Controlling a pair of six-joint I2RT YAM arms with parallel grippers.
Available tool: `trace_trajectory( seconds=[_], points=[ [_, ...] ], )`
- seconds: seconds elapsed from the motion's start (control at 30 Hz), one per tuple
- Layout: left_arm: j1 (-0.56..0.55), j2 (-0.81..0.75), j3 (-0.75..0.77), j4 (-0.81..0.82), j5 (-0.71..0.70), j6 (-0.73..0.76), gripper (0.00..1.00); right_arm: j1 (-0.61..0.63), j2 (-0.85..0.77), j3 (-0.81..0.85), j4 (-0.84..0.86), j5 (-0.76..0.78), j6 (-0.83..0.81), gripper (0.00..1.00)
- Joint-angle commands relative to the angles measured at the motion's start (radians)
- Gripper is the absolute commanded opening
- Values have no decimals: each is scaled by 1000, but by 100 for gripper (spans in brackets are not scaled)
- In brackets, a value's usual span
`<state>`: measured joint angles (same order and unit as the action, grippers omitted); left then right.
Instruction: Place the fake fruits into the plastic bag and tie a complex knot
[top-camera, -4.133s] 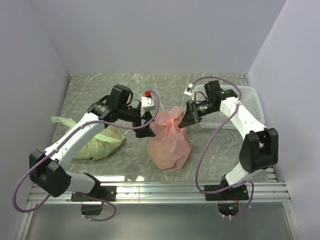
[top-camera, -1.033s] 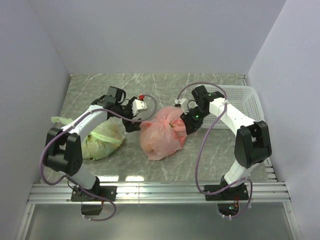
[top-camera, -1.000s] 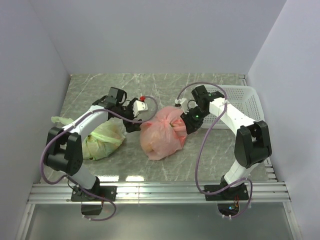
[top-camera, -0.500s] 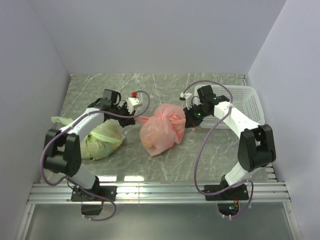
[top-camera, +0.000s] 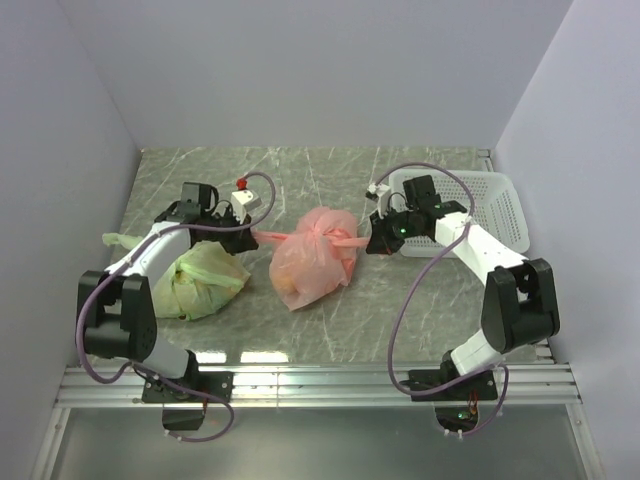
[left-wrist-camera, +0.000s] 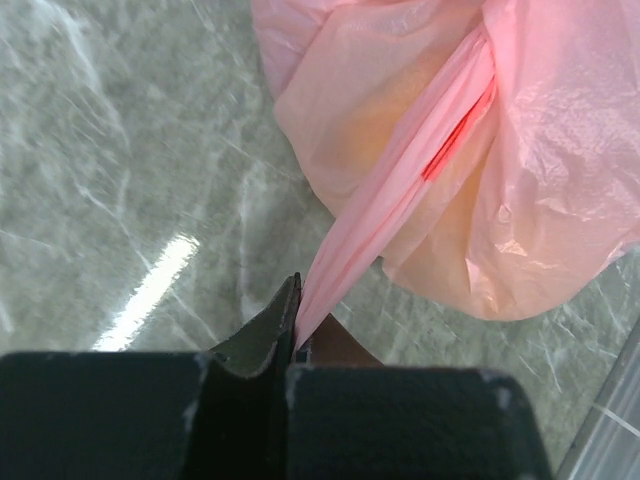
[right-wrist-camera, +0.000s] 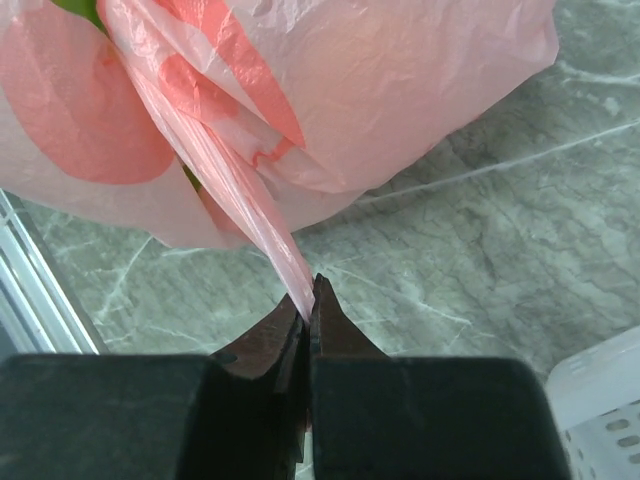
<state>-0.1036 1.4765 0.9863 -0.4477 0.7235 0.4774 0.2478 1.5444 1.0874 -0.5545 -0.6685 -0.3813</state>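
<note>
The pink plastic bag (top-camera: 308, 262) lies bulging on the marble table, its two handles pulled taut sideways from the knot (top-camera: 322, 234) on top. My left gripper (top-camera: 254, 236) is shut on the left handle (left-wrist-camera: 385, 217), which runs from the bag (left-wrist-camera: 560, 170) straight into the jaws (left-wrist-camera: 298, 335). On the other side my right gripper (top-camera: 372, 242) is shut on the right handle (right-wrist-camera: 235, 200), stretched from the bag (right-wrist-camera: 350, 80). The fake fruits show only as orange and yellowish shapes (top-camera: 293, 283) through the film and bright green through gaps in it.
A pale green knotted plastic bag (top-camera: 200, 276) lies left of the pink one, under my left arm. A white slotted basket (top-camera: 495, 205) stands at the back right, just behind my right arm. The grey side walls close in on both sides.
Both grippers have closed on the handles and drawn apart, left going left, right hardly moving sideways. The handles are now stretched taut and the bag has shifted slightly left.
</note>
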Motion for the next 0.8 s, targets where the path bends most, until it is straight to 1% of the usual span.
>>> trace_trajectory(
  seconds=[0.0,0.07,0.17,0.27,0.3,0.33,0.37,0.4,0.43,0.5,0.53,0.57,0.6,0.67,0.7,0.73,0.77],
  points=[
    [124,36,35,-72,-251,10,0,-78,9,17,-160,277,1,0],
    [111,41,54,-72,-257,-2,0,-36,31,52,-180,257,-2,0],
    [111,39,84,-65,-253,-11,0,-7,63,103,-200,234,-8,0],
    [111,47,124,-98,-234,19,0,10,98,164,-251,213,-39,0],
    [111,47,138,-120,-222,35,9,22,108,183,-284,213,-45,1],
    [111,44,152,-156,-196,55,20,22,109,204,-297,208,-50,26],
    [111,38,170,-167,-185,59,32,21,99,209,-301,198,-48,40],
    [111,21,175,-172,-177,61,51,22,88,210,-301,198,-48,51],
    [111,9,179,-174,-167,64,57,24,73,210,-298,195,-41,64],
    [113,-19,195,-166,-154,46,68,21,39,219,-317,178,-31,72],
    [111,-25,204,-167,-151,27,69,24,31,239,-329,170,-21,79],
    [111,-31,234,-177,-147,18,70,22,11,249,-341,161,-16,80],
    [111,-44,253,-184,-151,-2,76,21,-1,259,-352,152,-10,80],
    [111,-57,316,-197,-157,-58,80,5,-44,295,-369,129,16,82],
    [111,-70,342,-221,-154,-71,99,-4,-58,311,-374,118,25,82],
    [111,-80,363,-220,-163,-123,99,-14,-69,343,-372,100,51,85],
    [111,-87,399,-214,-177,-156,99,-40,-87,359,-364,96,71,85]
  ],
)
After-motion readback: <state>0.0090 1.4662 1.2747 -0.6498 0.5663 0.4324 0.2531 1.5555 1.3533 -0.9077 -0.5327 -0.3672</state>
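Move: The knot in the pink plastic bag lies about 14 cm to the right of the left gripper and level with it, some 3 cm lower. From the right gripper the knot is roughly 12 cm left and 2 cm ahead, also a little lower. Each gripper still pinches a taut strap. The green bag sits about 12 cm left of the left gripper and 9 cm back; the white basket lies some 19 cm right of the right gripper and 8 cm ahead. Open both grippers wide to let go of the strap ends, after easing each hand a centimetre or so towards its release. Draw the left gripper up about 7 cm, left and forward, away from the knot, turning it slightly counter-clockwise; shift the right gripper a little right, off its strap, then lift it straight up some 5 cm. ##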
